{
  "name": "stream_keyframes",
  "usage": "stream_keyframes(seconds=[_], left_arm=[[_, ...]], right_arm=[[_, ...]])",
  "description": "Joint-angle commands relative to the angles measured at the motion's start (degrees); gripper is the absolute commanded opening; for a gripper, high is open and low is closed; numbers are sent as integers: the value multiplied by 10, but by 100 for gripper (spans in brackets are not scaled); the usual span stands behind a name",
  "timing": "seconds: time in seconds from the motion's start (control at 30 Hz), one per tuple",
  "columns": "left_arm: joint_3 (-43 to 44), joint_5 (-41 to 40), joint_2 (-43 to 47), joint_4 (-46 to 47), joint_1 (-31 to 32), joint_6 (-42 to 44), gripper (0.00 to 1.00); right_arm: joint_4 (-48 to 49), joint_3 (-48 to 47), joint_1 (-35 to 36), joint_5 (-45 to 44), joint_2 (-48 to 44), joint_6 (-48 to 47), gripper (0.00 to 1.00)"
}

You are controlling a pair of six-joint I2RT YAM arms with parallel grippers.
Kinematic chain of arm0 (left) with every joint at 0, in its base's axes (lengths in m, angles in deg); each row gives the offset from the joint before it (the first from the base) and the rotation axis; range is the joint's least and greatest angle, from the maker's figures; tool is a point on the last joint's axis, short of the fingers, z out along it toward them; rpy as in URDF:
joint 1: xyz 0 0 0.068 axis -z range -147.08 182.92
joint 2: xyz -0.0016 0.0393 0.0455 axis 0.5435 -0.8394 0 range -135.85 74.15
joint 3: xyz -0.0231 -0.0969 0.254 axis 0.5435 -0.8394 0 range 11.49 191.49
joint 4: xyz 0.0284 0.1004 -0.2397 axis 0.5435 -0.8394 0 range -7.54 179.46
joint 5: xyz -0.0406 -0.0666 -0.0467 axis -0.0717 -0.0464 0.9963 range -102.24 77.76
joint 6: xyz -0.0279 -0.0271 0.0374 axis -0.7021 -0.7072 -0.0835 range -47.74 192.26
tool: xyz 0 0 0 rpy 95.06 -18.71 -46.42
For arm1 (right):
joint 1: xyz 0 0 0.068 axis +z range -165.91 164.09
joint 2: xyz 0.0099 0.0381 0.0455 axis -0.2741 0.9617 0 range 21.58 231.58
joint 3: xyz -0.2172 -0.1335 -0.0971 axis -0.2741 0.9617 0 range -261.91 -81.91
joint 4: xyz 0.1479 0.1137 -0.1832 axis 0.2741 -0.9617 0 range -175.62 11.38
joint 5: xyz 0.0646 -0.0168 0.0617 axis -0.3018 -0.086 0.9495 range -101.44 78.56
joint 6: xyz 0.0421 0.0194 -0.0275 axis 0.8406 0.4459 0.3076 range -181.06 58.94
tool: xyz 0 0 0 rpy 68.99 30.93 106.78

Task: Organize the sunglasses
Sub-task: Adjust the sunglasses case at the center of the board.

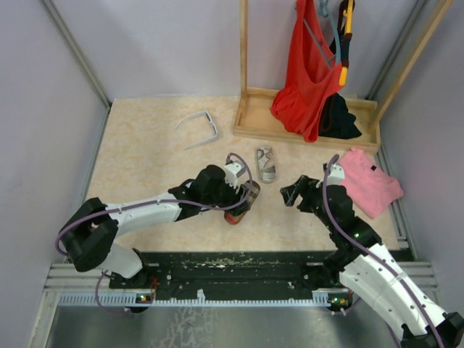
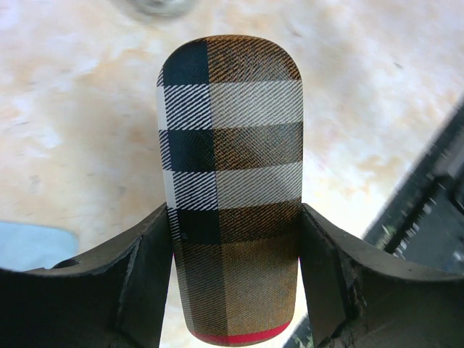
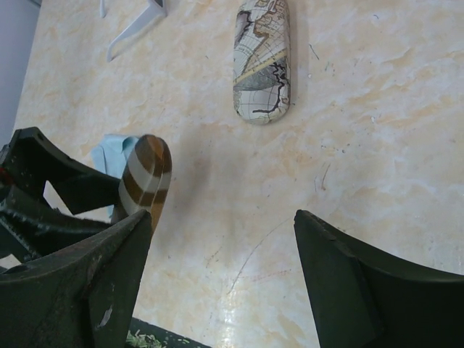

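White-framed sunglasses (image 1: pixel 199 127) lie unfolded on the table at the back left, and they also show at the top left edge of the right wrist view as sunglasses (image 3: pixel 134 24). My left gripper (image 1: pixel 241 194) is shut on a brown plaid case (image 1: pixel 243 204) at mid-table. Both fingers press the sides of the case (image 2: pixel 232 167), which has a red lower edge. My right gripper (image 1: pixel 293 193) hangs open to the right of it, over bare table, with nothing between its fingers (image 3: pixel 330 268). The plaid case (image 3: pixel 145 181) shows edge-on at its left.
A grey map-patterned case (image 1: pixel 267 164) lies just behind the two grippers. A light blue cloth (image 3: pixel 109 156) lies under the left arm. A pink cloth (image 1: pixel 370 185) is at the right. A wooden rack (image 1: pixel 250 119) with red and black garments stands at the back.
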Motion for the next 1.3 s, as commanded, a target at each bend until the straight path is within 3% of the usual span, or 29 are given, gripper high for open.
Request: stream_keyframes(seconds=[0.0, 0.13, 0.33, 0.6, 1.07, 1.27], left_arm=[[53, -196, -18, -70, 17, -54, 52], [94, -310, -45, -133, 42, -107, 52], [154, -410, -111, -211, 91, -223, 53], [233, -445, -203, -292, 132, -339, 58], [221, -433, -204, -281, 132, -344, 90], [194, -453, -111, -241, 130, -290, 95]], right_arm=[[16, -7, -2, -17, 8, 8, 79], [10, -10, -2, -23, 18, 12, 79], [7, -12, -2, -29, 31, 21, 79], [-7, -20, -2, -33, 42, 26, 79], [-36, -32, -2, -39, 38, 18, 82], [-55, -48, -2, -57, 45, 5, 85]])
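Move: The left hand holds the plaid sunglasses case in the air; its spot on the board lies about 7 cm below and some 2 cm ahead, with no real sideways offset. The map-print case lies roughly 16 cm ahead and 9 cm to the right, the light-blue cloth about 15 cm to the left and 3 cm ahead, both some 8 cm lower. From the right hand that spot is around 15 cm left, 2 cm back and 13 cm below. Swinging forward about 4 cm while turning counter-clockwise, the left hand then draws back a little and sinks some 6 cm to the board, having turned about 40 degrees with its left side rolling up. There the fingers open wide, let go of the plaid case and start to lift. The empty right hand sinks about 3 cm, tipping slightly down. ##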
